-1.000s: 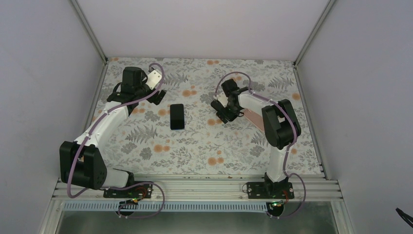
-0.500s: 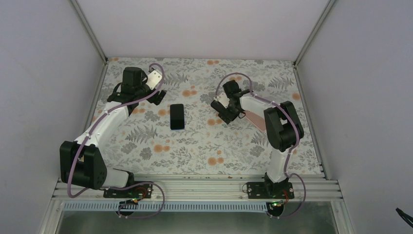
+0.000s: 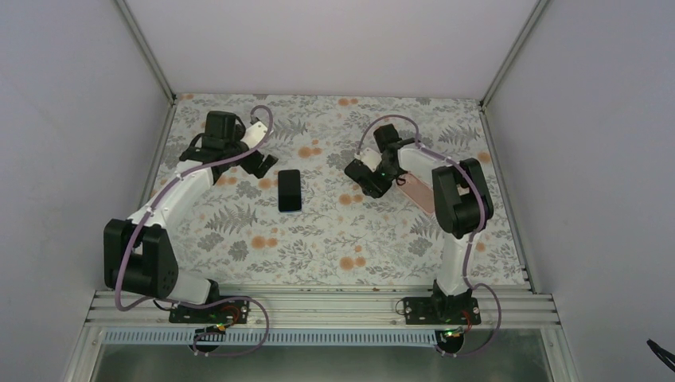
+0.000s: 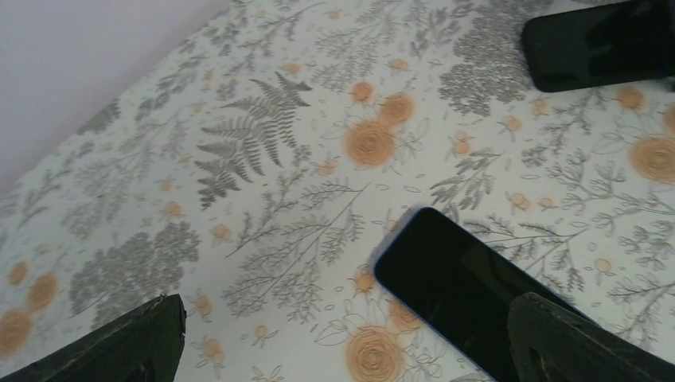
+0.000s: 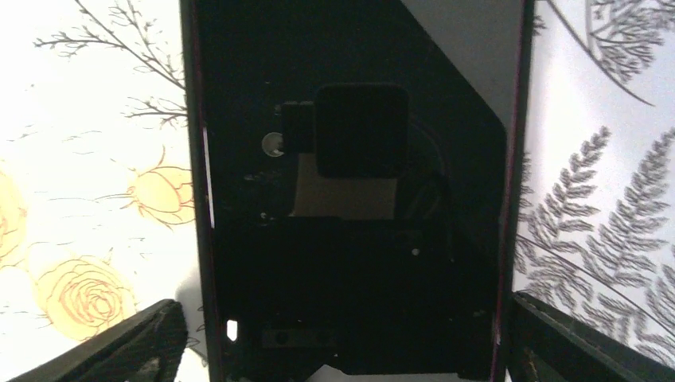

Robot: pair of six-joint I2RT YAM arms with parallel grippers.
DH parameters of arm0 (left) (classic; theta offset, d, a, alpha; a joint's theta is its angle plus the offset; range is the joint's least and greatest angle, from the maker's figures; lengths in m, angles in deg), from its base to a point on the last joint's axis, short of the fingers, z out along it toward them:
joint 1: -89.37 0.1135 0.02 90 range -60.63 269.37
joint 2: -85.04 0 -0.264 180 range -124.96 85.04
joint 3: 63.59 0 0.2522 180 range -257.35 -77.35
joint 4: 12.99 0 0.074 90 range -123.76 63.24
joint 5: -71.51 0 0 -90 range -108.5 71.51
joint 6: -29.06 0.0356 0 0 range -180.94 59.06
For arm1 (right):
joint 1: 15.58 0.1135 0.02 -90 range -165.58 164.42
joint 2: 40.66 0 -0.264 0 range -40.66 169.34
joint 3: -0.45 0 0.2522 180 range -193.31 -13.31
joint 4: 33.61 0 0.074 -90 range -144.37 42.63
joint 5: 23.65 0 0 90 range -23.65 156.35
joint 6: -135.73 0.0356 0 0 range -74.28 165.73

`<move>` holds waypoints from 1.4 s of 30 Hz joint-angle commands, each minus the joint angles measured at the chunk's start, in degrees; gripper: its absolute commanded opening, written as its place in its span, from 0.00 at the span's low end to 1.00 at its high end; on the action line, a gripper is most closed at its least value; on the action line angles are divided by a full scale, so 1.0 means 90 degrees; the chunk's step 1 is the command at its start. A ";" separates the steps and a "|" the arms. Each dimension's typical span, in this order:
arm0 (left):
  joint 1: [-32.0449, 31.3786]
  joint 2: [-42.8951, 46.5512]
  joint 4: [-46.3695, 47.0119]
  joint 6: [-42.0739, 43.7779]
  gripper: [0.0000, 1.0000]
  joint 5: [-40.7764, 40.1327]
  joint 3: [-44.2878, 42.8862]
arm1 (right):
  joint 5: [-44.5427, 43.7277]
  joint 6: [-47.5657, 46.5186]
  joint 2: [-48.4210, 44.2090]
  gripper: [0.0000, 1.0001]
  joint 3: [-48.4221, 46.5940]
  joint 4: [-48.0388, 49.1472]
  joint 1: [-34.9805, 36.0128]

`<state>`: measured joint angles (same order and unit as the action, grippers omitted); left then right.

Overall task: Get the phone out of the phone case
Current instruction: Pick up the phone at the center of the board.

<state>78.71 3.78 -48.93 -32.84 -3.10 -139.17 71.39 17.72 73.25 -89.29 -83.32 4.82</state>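
Observation:
A dark-screened phone [image 5: 350,239] lies flat with a thin pinkish-red rim, the phone case [image 5: 521,159], along its long sides. From above it shows as a black slab under the right gripper, apart from a pinkish slab [image 3: 417,195] partly under the right forearm. My right gripper [image 5: 342,350] hovers low over it, open, one finger outside each long edge and touching nothing; the same right gripper [image 3: 370,179] shows from above. My left gripper [image 4: 350,342] is open and empty over the cloth, and this left gripper [image 3: 267,165] is at the back left.
A second black phone [image 3: 290,190] with a bluish edge lies mid-table, just right of the left gripper's fingers [image 4: 573,334]. The flowered cloth [image 3: 318,239] covers the table. Walls and frame posts close in the left, right and back.
The right gripper has barely moved, still beside the pinkish slab. The left arm has swung a little right, toward the middle phone. Neither phone has moved.

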 commanded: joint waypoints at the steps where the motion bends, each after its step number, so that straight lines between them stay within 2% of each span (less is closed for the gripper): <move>1: 0.0041 -0.0208 -0.0592 0.0305 1.00 0.0753 -0.0447 | -0.0072 -0.0318 0.0672 0.93 -0.0017 -0.0507 -0.0058; 2: 0.0031 -0.0249 -0.0703 0.0331 1.00 0.0833 -0.0508 | -0.0074 -0.0305 0.0750 0.87 -0.0043 -0.0597 -0.0055; 4: 0.0035 -0.0365 -0.0926 0.0412 1.00 0.0995 -0.0659 | -0.0048 -0.0289 0.0802 0.68 -0.0041 -0.0681 -0.0051; 6: 0.0034 -0.0530 -0.1232 0.0453 1.00 0.1173 -0.0866 | -0.0026 -0.0242 0.0698 0.55 0.0040 -0.0621 -0.0036; 11: 0.0031 -0.1202 -0.2010 0.0518 1.00 0.1825 -0.1590 | -0.0113 -0.0129 -0.0349 0.47 0.0479 0.0067 0.0189; 19: -0.0044 -0.2455 -0.3673 0.0802 1.00 0.3448 -0.3192 | -0.0780 -0.0148 -0.2208 0.49 0.1016 0.0854 0.1303; 23: -0.0112 -0.2974 -0.4240 0.0840 1.00 0.3960 -0.3744 | -0.1177 -0.0189 -0.2654 0.50 0.0967 0.1071 0.1843; 33: -0.0179 -0.4339 -0.6065 0.1482 1.00 0.5434 -0.5119 | -0.1520 -0.0149 -0.2136 0.49 0.0155 0.1260 0.2514; 40: -0.0176 -0.4501 -0.6063 0.1339 1.00 0.5403 -0.5055 | -0.1458 -0.0245 -0.1706 0.49 -0.0281 0.1249 0.2662; 42: -0.0179 -0.4547 -0.6143 0.1363 0.97 0.5520 -0.5153 | -0.1429 -0.0247 -0.1591 0.50 -0.0360 0.1254 0.2704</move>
<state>77.31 -36.98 -101.91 -22.24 42.58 -183.76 59.20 16.05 57.82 -89.23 -75.43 28.10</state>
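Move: The phone at the centre of the board lies flat between the right hand's open fingers, its middle about 3 cm ahead of and 3 cm to the left of that hand, roughly 1 cm below. The pink case lies some 12 cm to that hand's right and 3 cm back; the other phone is about 26 cm to its left and 1 cm back. From the left hand, the centre phone is about 31 cm right, 3 cm ahead and 18 cm below. The phone is pinched across its width by the right fingers, then drawn back about 5 cm, raised some 13 cm and carried about 14 cm left towards the left hand, its far end tilting up. Meanwhile the left hand, staying wide open, goes about 11 cm right to meet the phone's far end, swinging its fingers some 60 degrees from forward-down to point right and down. ##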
